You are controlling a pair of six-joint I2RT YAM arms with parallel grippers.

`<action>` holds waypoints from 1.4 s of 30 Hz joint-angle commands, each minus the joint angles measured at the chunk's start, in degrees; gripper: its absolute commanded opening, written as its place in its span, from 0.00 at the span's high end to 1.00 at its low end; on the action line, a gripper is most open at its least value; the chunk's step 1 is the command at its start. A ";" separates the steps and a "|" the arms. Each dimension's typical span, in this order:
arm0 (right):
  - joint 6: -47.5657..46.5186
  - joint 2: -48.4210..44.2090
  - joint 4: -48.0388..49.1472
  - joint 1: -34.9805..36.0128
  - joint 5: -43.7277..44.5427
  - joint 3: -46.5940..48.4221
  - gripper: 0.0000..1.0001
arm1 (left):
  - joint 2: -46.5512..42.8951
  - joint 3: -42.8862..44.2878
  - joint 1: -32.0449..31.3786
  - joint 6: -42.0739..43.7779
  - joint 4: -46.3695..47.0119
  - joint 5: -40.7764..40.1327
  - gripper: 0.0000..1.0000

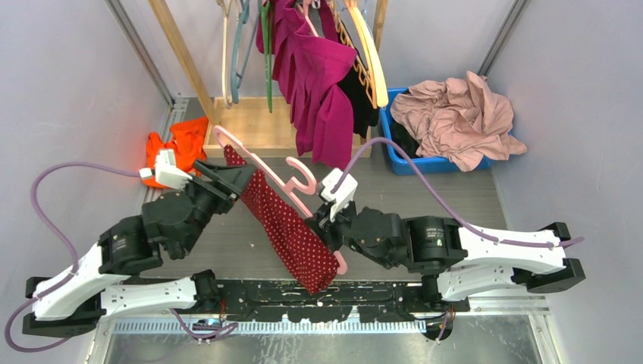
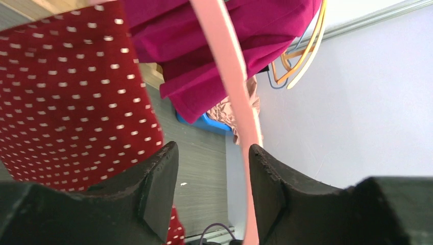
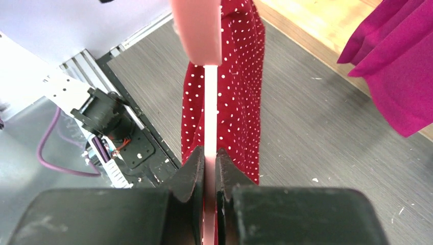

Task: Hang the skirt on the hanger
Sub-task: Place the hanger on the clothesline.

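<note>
The skirt [image 1: 292,227], dark red with small white dots, hangs in a long fold off the thin pink hanger [image 1: 267,168], which is held slanted above the table. My right gripper [image 1: 326,226] is shut on the hanger's lower arm; in the right wrist view the pink bar [image 3: 210,102] runs straight into the closed gripper [image 3: 209,153], with the skirt [image 3: 240,102] behind it. My left gripper [image 1: 241,176] stands open at the skirt's upper end. Its wrist view shows the hanger [image 2: 240,102] passing just inside the right finger of the left gripper [image 2: 212,153], and the skirt [image 2: 66,92] to the left.
A wooden rack [image 1: 258,125] at the back carries a magenta garment [image 1: 318,83], a tan hanger [image 1: 368,53] and a green hanger [image 1: 267,61]. A blue bin [image 1: 432,163] at the back right holds a pale pink garment [image 1: 455,114]. An orange cloth [image 1: 178,148] lies back left.
</note>
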 commanded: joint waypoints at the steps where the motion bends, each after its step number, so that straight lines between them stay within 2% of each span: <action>1: 3.52 3.87 -8.29 -0.34 2.67 13.90 0.99 | 0.53 6.51 -0.07 5.84 -10.73 -2.39 0.44; 5: 6.47 7.92 -17.94 -0.27 3.02 24.19 0.99 | 0.07 7.99 -0.05 6.40 -17.67 -1.86 0.39; 10: 9.26 12.14 -28.46 -0.43 3.70 34.80 0.99 | -6.07 3.89 -0.05 4.76 -21.04 -2.13 0.34; 13: 10.72 14.56 -34.05 -0.49 3.29 40.04 0.99 | -9.19 1.92 -0.05 4.67 -21.29 -2.23 0.19; 18: 15.44 15.38 -40.35 -0.49 3.00 41.27 0.99 | -7.65 3.68 -0.05 5.84 -23.93 -1.42 0.08; 21: 18.90 14.88 -43.95 -0.50 4.06 40.85 0.99 | -5.00 5.16 -0.05 6.06 -26.45 -0.63 0.06; 27: 24.46 13.73 -49.11 -0.49 10.34 41.98 0.99 | -3.95 2.50 -0.05 7.33 -24.69 3.24 0.05; 34: 25.14 22.08 -55.78 -1.27 19.46 55.37 0.99 | -2.99 0.46 -0.05 8.16 -22.97 7.87 0.05; 37: 22.97 25.26 -54.60 -3.84 18.91 59.23 0.99 | -2.96 -0.39 -0.05 8.52 -22.11 9.94 0.05; 42: 18.87 29.82 -49.14 -12.68 13.35 63.40 0.99 | -3.00 -1.97 -0.05 8.65 -22.40 12.26 0.05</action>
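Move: The right hand already grips the pink hanger with the dotted red skirt on it; the clothesline section it faces is about 37 cm ahead, level sideways and some 20 cm higher. In front of that section the magenta skirt hangs about 26 cm ahead of this hand at its height, with the yellow hanger 27 cm ahead, 8 cm right and 15 cm up. From the left hand, open around the pink hanger's arm, that section is about 29 cm ahead, 14 cm right and 14 cm up. The right hand keeps its pinch on the pink hanger and lifts it about 7 cm, dips while drifting some 6 cm to the right, then rises again and heads forward about 5 cm towards the clothesline, turning about 25 degrees clockwise on the way. The left hand, its fingers already parted, opens fully and slips clear of the hanger's arm, first going up and left, then sinking to about 9 cm below its start with a little backward travel, while it rolls its left side up some 25 degrees. ##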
